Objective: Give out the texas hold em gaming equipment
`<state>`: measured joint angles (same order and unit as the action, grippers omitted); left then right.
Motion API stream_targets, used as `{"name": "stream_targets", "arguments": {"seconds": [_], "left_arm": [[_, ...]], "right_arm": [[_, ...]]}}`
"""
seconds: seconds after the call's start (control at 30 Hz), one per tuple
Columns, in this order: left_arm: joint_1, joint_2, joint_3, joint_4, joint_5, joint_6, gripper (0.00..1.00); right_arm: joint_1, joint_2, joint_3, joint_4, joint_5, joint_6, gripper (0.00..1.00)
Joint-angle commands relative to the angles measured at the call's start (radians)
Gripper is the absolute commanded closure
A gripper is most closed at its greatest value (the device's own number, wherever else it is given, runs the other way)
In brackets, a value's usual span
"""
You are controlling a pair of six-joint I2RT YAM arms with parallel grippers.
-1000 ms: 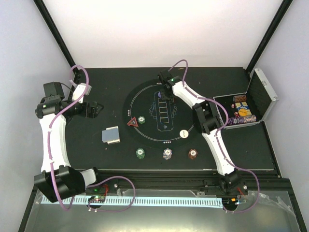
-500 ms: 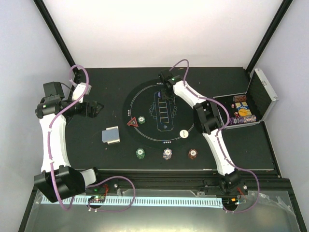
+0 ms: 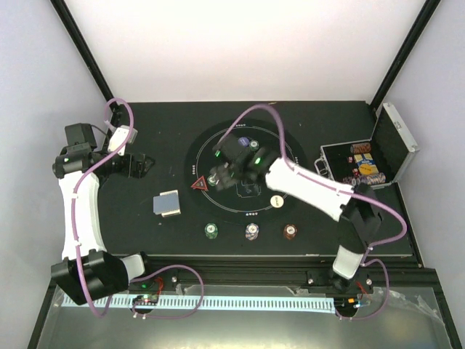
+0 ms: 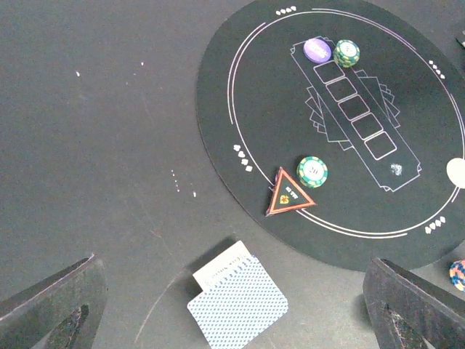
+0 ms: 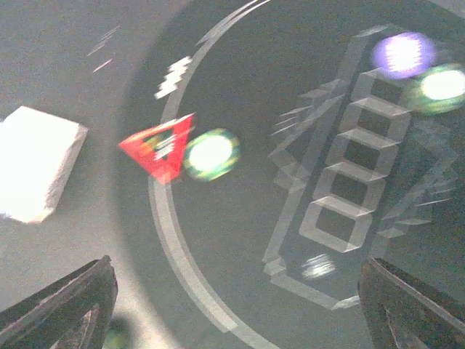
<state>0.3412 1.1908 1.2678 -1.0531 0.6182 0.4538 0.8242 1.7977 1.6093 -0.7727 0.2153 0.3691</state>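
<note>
A deck of blue-backed cards (image 3: 166,204) lies left of the round mat; it also shows in the left wrist view (image 4: 238,304). A red triangle marker (image 3: 199,185) and a green chip (image 4: 312,171) sit at the mat's left edge. A blue chip (image 3: 245,142) and a green chip (image 3: 254,144) lie at the mat's far end. A white button (image 3: 277,201) lies on the mat's near right. Three chips, green (image 3: 211,230), white (image 3: 251,232) and maroon (image 3: 290,232), lie in a row near the front. My right gripper (image 3: 220,177) hovers open and empty over the mat beside the triangle (image 5: 160,145). My left gripper (image 3: 138,166) is open and empty, far left.
An open silver case (image 3: 398,142) holding more chips stands at the right. The round black mat (image 3: 218,211) fills the table's middle. The right wrist view is motion-blurred.
My right arm has swung from the mat's far end down and left to the triangle marker, leaving two chips in view at the far end. The left arm has not moved.
</note>
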Motion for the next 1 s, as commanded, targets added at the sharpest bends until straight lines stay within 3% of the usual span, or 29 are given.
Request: {"name": "stream_targets", "arguments": {"seconds": [0.0,0.13,0.27,0.43,0.97], "left_arm": [[0.007,-0.031,0.043,-0.037,-0.013,0.016,0.01],[0.007,-0.05,0.034,-0.035,-0.006,0.011,0.01],[0.007,-0.068,0.033,-0.034,0.004,0.008,0.01],[0.007,-0.075,0.039,-0.034,0.011,0.008,0.01],[0.007,-0.077,0.035,-0.035,0.016,0.018,0.01]], "right_arm": [[0.218,-0.027,-0.143,0.037,0.007,0.08,0.06],[0.361,0.015,-0.169,0.065,-0.028,0.135,0.05],[0.422,0.091,-0.155,0.055,-0.043,0.154,0.05],[0.431,0.134,-0.177,0.077,-0.088,0.157,0.09],[0.428,0.218,-0.183,0.104,-0.106,0.144,0.35]]}}
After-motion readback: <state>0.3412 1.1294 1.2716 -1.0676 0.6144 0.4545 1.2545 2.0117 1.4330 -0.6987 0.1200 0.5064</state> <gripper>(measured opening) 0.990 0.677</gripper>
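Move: The green chip stack lies about 19 cm back and 9 cm to the left of the empty right hand, some 17 cm below. The grey chip stack is 14 cm to the right of the green stack and level with it. On the mat, the red triangle sits about 14 cm left of the right hand, and the loose green chip 2 cm ahead and 9 cm left. From the left hand the green stack is some 14 cm back, 22 cm right and far below. Back towards the robot and down, the right hand sweeps fast some 19 cm, swinging about 9 cm left, then slows and sinks almost straight onto the green chip stack, roughly 15 cm lower in all. The wrist turns about 20 degrees counter-clockwise and tips steeper, while the wide-open fingers narrow to about two thirds, straddling the stack's top without yet gripping. ##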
